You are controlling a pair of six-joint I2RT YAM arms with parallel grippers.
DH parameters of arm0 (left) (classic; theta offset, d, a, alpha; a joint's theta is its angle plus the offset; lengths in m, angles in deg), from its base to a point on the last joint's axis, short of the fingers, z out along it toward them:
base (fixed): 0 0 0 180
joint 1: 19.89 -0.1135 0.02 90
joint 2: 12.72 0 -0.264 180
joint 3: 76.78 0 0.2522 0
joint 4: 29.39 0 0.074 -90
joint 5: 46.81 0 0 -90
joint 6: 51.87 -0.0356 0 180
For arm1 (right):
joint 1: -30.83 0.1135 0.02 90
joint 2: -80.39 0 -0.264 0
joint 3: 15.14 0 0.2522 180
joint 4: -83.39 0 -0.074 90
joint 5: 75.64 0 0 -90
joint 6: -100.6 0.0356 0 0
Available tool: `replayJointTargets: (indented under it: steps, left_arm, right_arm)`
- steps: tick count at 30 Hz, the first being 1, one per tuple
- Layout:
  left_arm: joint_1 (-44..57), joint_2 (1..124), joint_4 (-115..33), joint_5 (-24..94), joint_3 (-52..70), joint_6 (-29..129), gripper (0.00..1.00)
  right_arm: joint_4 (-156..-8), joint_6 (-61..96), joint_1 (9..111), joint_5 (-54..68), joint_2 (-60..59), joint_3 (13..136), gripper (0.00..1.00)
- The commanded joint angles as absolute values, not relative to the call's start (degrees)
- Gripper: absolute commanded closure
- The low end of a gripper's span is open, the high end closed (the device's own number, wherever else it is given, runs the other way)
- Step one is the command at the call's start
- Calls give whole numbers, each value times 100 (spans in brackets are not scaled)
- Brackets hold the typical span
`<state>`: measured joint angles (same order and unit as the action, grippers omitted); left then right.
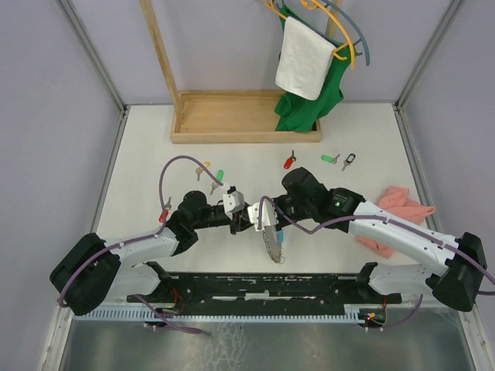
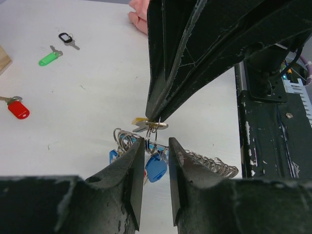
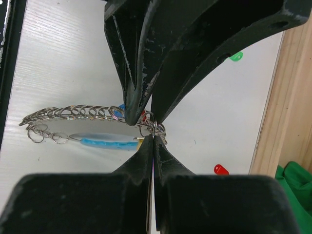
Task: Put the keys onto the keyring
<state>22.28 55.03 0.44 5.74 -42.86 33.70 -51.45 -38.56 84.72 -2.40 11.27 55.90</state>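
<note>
The keyring (image 1: 272,246) hangs between both grippers above the table's middle, its grey coil (image 3: 73,113) and light-blue tube (image 3: 107,143) clear in the right wrist view. My right gripper (image 3: 153,136) is shut on the small ring of a yellow-tagged key (image 2: 145,123). Facing it, my left gripper (image 2: 156,146) is open, its fingers either side of the rings and blue tags (image 2: 156,169) without pinching them. Loose keys lie on the table: red (image 1: 289,161), green (image 1: 330,159), black (image 1: 349,161), another green (image 1: 219,175), yellow (image 1: 203,168) and red (image 1: 163,214).
A wooden rack base (image 1: 232,127) stands at the back, with a white towel (image 1: 304,58) and green cloth (image 1: 309,104) hanging over it. A pink cloth (image 1: 402,205) lies at the right. A black rail (image 1: 271,286) runs along the near edge.
</note>
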Motion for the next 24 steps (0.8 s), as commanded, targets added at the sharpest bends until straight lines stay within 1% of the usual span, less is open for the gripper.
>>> replayJointTargets:
  steps: [1,4,6,7,11,17,24]
  left_arm:
    - [2205,5641,-15,335,-3939,3114,68]
    - [2212,5712,-45,295,-3879,3129,71]
    - [2210,5741,-94,278,-3841,3121,75]
    - [2210,5750,-140,276,-3821,3111,78]
    - [2212,5700,-298,250,-3799,3085,96]
    - [2219,5529,-378,154,-3831,3072,97]
    - [2271,5405,-365,55,-3828,3077,97]
  right_arm:
    - [-5233,-3932,8501,-407,1136,5999,99]
    - [-5155,-3941,8505,-427,1119,6041,99]
    - [-5095,-3947,8509,-421,1109,6062,99]
    - [-5061,-3949,8511,-413,1113,6073,99]
    - [-4836,-3986,8523,-233,1068,6119,99]
    - [-4374,-4062,8519,282,899,6232,99]
    - [-4317,-4081,8520,484,699,6260,99]
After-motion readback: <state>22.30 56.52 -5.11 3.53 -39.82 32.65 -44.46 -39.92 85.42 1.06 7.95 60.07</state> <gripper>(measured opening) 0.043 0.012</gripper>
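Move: The left hand's parted fingers already straddle the small wire loop by the yellow tag, its middle about 1 cm to the right of them. The yellow tag is some 2 cm to the right at the same height, a blue tag roughly 2 cm right and 3 cm below. The spiral chain hangs about 5 cm back, 4 cm right and 5 cm below. For the right hand, the loop lies right at its shut fingertips, about 1 cm below. Rightward by barely 1 cm, the left hand eases in towards the right fingertips while its fingers close from about a third open and pinch the wire loop beside the yellow tag; it then settles down some 0.5 cm with the loop held. The right hand keeps its shut grip, then late on sinks and draws right about 1 cm each, its fingertips tipping a little further down. ##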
